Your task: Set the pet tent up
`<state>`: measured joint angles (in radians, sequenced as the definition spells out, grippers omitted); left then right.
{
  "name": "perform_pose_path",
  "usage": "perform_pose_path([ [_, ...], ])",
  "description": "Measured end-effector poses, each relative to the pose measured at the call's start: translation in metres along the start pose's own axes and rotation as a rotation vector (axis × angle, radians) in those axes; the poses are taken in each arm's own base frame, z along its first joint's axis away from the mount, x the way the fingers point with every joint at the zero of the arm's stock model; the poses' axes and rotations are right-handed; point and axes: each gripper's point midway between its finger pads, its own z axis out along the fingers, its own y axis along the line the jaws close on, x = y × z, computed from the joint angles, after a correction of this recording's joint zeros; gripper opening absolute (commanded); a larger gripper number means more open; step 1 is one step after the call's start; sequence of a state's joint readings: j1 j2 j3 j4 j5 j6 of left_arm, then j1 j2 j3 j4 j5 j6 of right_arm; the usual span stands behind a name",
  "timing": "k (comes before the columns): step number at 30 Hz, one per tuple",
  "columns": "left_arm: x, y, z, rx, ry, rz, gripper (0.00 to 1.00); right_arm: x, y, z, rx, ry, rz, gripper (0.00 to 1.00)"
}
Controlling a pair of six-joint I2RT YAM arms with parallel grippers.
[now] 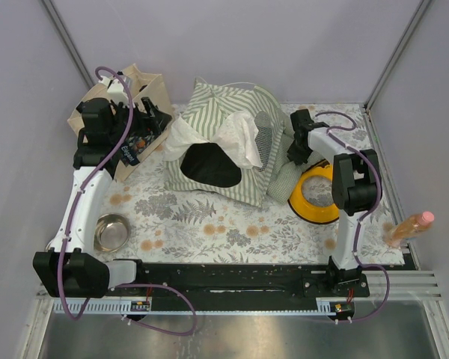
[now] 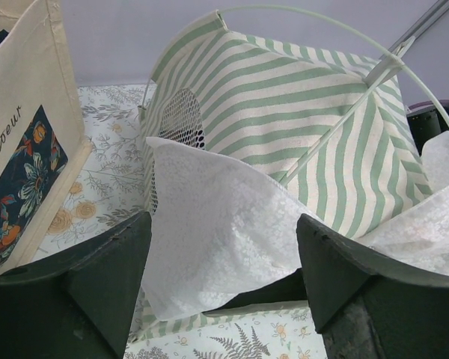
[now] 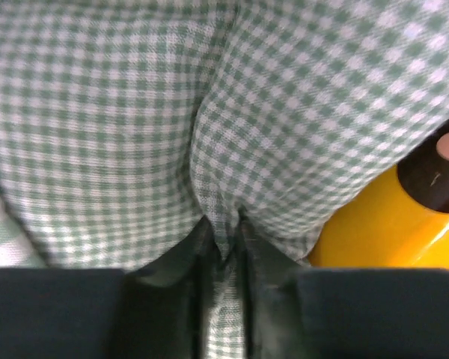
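The green-and-white striped pet tent (image 1: 224, 112) stands upright at the back middle of the mat, white lacy flaps pulled back from its dark doorway. In the left wrist view the tent (image 2: 307, 112) shows its mesh panel, thin poles and a lacy flap (image 2: 217, 224). My left gripper (image 1: 153, 116) is open and empty beside the tote bag, left of the tent; it also shows in its own view (image 2: 224, 277). My right gripper (image 1: 295, 153) is shut on a fold of the green checked cushion (image 3: 172, 112) at the tent's right side; it also shows in its own view (image 3: 226, 247).
A beige canvas tote bag (image 1: 127, 90) stands at the back left and shows in the left wrist view (image 2: 30, 134). A yellow ring-shaped dish (image 1: 314, 194) lies right of the tent. A steel bowl (image 1: 111, 230) sits front left. An orange bottle (image 1: 411, 226) lies at the right edge.
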<state>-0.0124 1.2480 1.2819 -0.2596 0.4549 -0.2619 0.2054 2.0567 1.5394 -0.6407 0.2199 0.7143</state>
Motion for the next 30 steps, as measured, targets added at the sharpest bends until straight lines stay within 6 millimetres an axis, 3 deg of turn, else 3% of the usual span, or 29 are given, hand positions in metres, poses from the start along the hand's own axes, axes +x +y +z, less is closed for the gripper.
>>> perform_pose_path([
  [6, 0.000, 0.000, 0.000, -0.005, -0.001, 0.000, 0.82, -0.015, 0.002, -0.012, 0.001, -0.048, -0.026, 0.00],
  [9, 0.000, 0.001, 0.001, -0.015, -0.003, 0.000, 0.82, -0.033, -0.001, -0.034, 0.010, -0.120, -0.066, 0.00],
  [12, -0.001, 0.003, 0.001, -0.030, -0.006, -0.006, 0.82, -0.072, 0.000, -0.079, 0.005, -0.254, -0.092, 0.00],
  [17, 0.000, 0.001, 0.001, -0.029, -0.004, -0.022, 0.82, -0.148, 0.005, -0.192, -0.058, -0.549, -0.098, 0.00],
  [20, 0.001, -0.003, 0.002, -0.018, 0.000, -0.031, 0.82, -0.176, -0.005, -0.243, -0.046, -0.688, -0.088, 0.00],
  [23, 0.005, -0.006, 0.006, -0.002, 0.012, -0.041, 0.82, -0.184, -0.019, -0.255, 0.020, -0.735, -0.102, 0.00],
  [30, 0.019, -0.004, 0.019, 0.005, 0.057, -0.063, 0.82, -0.180, -0.037, -0.241, 0.138, -0.717, -0.176, 0.00],
])
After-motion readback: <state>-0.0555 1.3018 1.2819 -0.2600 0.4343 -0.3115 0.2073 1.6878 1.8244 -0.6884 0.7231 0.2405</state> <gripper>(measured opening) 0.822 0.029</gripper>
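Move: The right hand is low on the green checked mat, its half-closed fingers around a fold; the mat's middle lies about 3 cm left and 1 cm ahead. The tent's middle is some 19 cm left of that hand, 5 cm ahead and 8 cm higher. The yellow stand sits roughly 9 cm to the right and 8 cm back. From the idle left hand, the mat is about 28 cm right, 6 cm ahead and 32 cm down. Upwards, mostly: the right hand first closes fully on the fold of checked mat, then hauls it fast some 30 cm up while swinging about 10 cm right, away from the tent, keeping its pinch. The wrist tilts some 30 degrees on the way, fingertips turning out forward and right; the hand dips slightly at the end. The left hand, open, eases a little down and right. ##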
